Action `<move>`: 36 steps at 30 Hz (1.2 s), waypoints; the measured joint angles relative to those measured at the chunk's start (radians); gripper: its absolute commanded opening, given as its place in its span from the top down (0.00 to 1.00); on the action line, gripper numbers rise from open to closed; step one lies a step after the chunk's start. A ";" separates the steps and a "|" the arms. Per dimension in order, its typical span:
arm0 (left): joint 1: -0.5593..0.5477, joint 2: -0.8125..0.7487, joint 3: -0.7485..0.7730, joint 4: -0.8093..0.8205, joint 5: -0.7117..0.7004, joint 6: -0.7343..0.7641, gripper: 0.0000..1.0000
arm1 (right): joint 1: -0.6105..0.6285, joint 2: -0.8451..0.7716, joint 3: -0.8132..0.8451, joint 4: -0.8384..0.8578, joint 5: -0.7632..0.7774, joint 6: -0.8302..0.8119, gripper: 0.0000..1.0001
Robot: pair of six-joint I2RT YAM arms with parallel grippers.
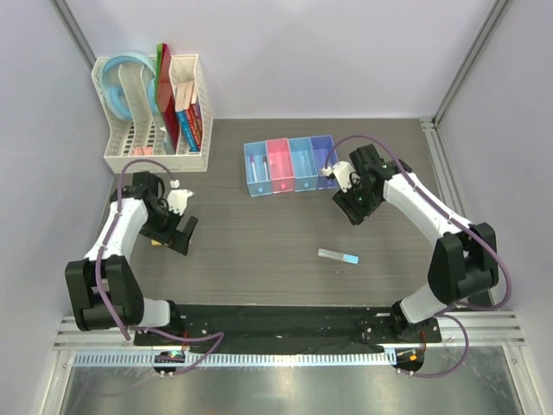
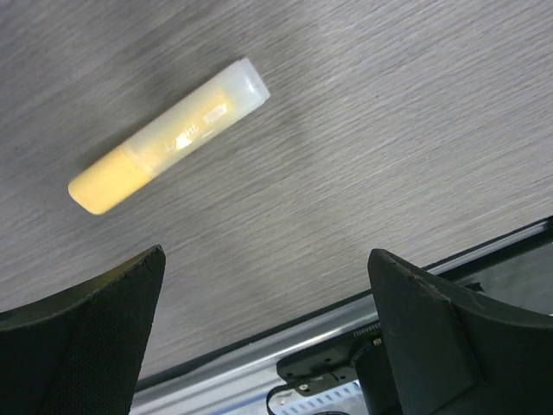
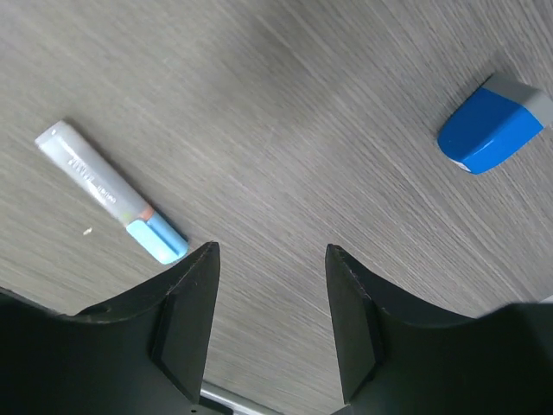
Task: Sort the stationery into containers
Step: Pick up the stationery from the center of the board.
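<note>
The containers (image 1: pixel 289 164), a row of four joined bins, stand at the back middle of the table. A grey stick with a light-blue tip (image 1: pixel 338 256) (image 3: pixel 108 190) lies alone toward the front right. My right gripper (image 1: pixel 354 206) (image 3: pixel 272 249) hovers open just right of the bins, with bare table between its fingers. In the right wrist view a small dark-blue block (image 3: pixel 492 130) lies off to the upper right. My left gripper (image 1: pixel 175 233) (image 2: pixel 266 255) is wide open over the left side. An orange-yellow piece (image 2: pixel 168 136) lies on the table just beyond its fingertips, untouched.
A white mesh rack (image 1: pixel 155 130) with books and folders stands at the back left corner. A black strip and metal rail (image 1: pixel 285 341) run along the near edge by the arm bases. Grey walls and frame posts close in the sides.
</note>
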 measured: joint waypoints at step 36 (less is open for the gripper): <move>0.005 0.358 0.084 0.071 -0.058 -0.194 0.00 | 0.169 -0.185 -0.092 -0.048 -0.011 -0.098 0.43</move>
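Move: The yellow highlighter lies about 5 cm ahead of the open left hand, 3 cm to its left and some 7 cm below, with the white rack roughly 35 cm ahead and 10 cm to the left. For the right hand, the blue-capped marker is about 10 cm back, 4 cm to its left and 10 cm below. The blue eraser sits some 11 cm ahead and 9 cm to the right; the tray's purple compartment is about 22 cm ahead and 8 cm left. The left hand sinks about 6 cm with its fingers wide open, first easing back a little, then swinging some 3 cm forward low over the table towards the highlighter, its wrist tipping about 15 degrees until the fingers point nearly straight down and turning some 10 degrees counter-clockwise. Meanwhile the right hand, half open and empty, draws back about 5 cm and drifts 3 cm left towards the blue-capped marker, away from the eraser, rising 2 cm and turning some 15 degrees counter-clockwise, then almost stops well above the table. ##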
